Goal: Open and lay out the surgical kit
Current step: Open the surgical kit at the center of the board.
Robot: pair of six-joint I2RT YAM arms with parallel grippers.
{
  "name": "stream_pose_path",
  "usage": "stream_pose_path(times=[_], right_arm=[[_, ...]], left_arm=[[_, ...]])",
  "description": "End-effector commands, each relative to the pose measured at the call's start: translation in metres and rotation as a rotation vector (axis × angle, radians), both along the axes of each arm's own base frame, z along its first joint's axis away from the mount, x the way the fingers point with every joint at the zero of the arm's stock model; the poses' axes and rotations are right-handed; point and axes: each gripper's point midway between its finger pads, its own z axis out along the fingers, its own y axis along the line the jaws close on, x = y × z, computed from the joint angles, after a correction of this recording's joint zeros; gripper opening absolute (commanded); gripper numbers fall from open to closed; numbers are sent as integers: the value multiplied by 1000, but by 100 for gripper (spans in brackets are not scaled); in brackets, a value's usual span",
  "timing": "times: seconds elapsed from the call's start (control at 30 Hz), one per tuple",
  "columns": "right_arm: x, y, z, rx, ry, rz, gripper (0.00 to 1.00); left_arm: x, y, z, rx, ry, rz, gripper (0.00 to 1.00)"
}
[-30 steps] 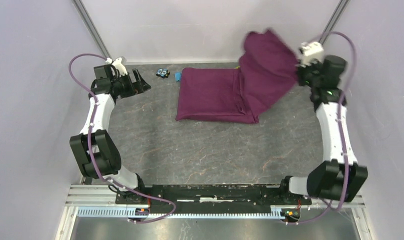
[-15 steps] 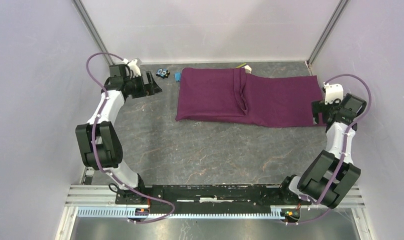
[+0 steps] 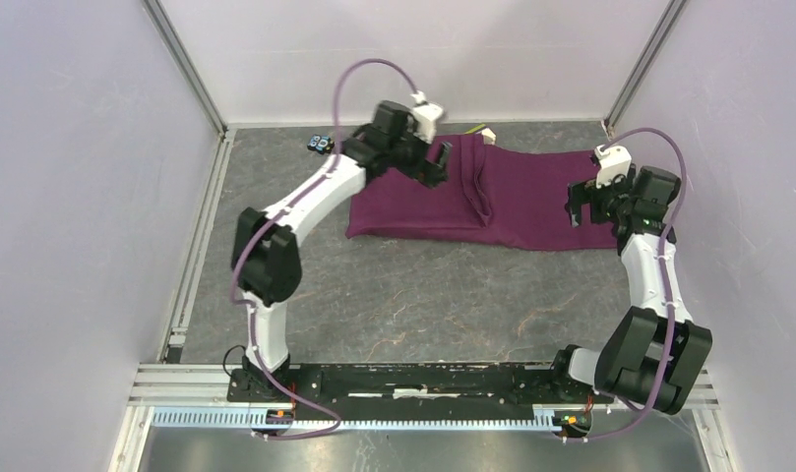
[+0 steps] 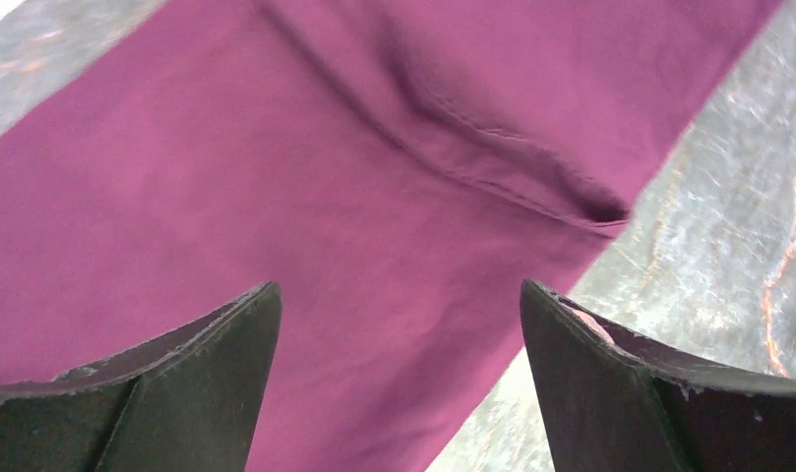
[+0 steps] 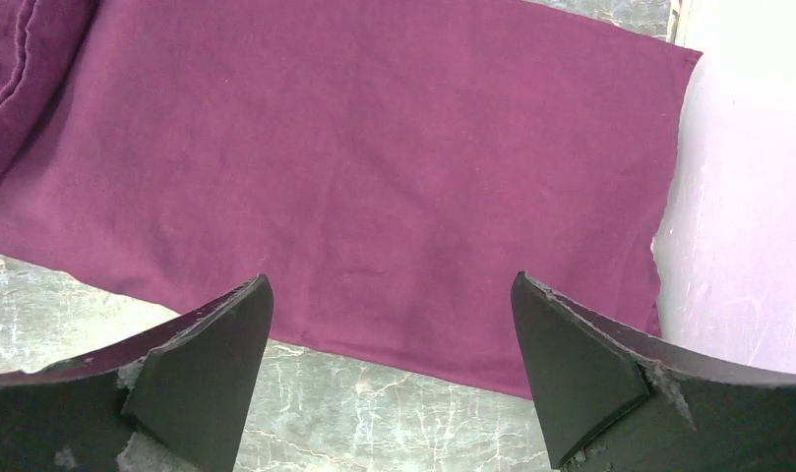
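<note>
The surgical kit shows only as a large dark purple cloth [image 3: 531, 202] lying across the back of the table. Its left part is a folded bundle with a raised fold edge [image 3: 477, 187], and its right part is spread flat in one layer. My left gripper [image 3: 439, 169] hovers open over the bundle, with the purple cloth [image 4: 275, 177] and the fold's seam [image 4: 512, 182] below its empty jaws [image 4: 398, 324]. My right gripper [image 3: 582, 208] hangs open over the flat right flap [image 5: 374, 167] near its front edge, holding nothing [image 5: 392, 315].
Small dark and blue items [image 3: 321, 144] lie at the back left by the wall. A yellow-green and white piece [image 3: 482, 130] peeks out behind the cloth. The right wall [image 5: 748, 197] stands close to the cloth's end. Bare grey tabletop [image 3: 423, 295] lies in front.
The right gripper swung the lifted flap down to the right, let it go and opened; the flap now lies flat. The left arm swung from the back left corner to over the bundle.
</note>
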Motion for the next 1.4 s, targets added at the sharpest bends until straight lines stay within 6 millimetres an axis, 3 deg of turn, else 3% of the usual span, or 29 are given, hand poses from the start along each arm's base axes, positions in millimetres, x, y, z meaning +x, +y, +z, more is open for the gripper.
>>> stream_pose_path(times=[0.0, 0.13, 0.37, 0.63, 0.97, 1.13, 1.37], right_arm=[[-7, 9, 9, 45, -20, 15, 98], [-19, 12, 7, 39, -30, 1, 98], [-28, 14, 1, 43, -28, -3, 98], [-29, 16, -6, 58, -12, 9, 98], [-31, 19, -14, 74, 9, 22, 98], [-32, 20, -16, 81, 17, 29, 98], [-32, 20, -17, 86, 21, 32, 98]], left_arm=[[-23, -57, -18, 113, -25, -146, 96], [-45, -101, -42, 144, -5, -170, 98], [-53, -133, -77, 154, 56, -115, 98], [-63, -149, -96, 121, 132, -130, 88], [-66, -164, -83, 66, 149, -165, 70], [-62, -164, -90, 87, 136, -166, 61], [-63, -168, -94, 85, 144, -195, 37]])
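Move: The near corner of the kit's folded-over flap lies about 16 cm to the left hand's right, 7 cm back and 12 cm below. The kit's left panel is under this hand, centred some 4 cm to its left and 2 cm ahead; the opened right panel is centred 38 cm right and 2 cm back. A white-yellow block stands 16 cm right, 19 cm ahead. From the right hand the corner is about 22 cm left, 1 cm ahead and 9 cm below. The flap's near corner is what the left hand comes down on: it sweeps right and down, somewhat back, then sinks to about 12 cm lower. There it rises some 2 cm and dips again, creeping right while its fingers close more than halfway around the cloth edge. The right hand, still open, backs off about 4 cm and settles slightly lower. ##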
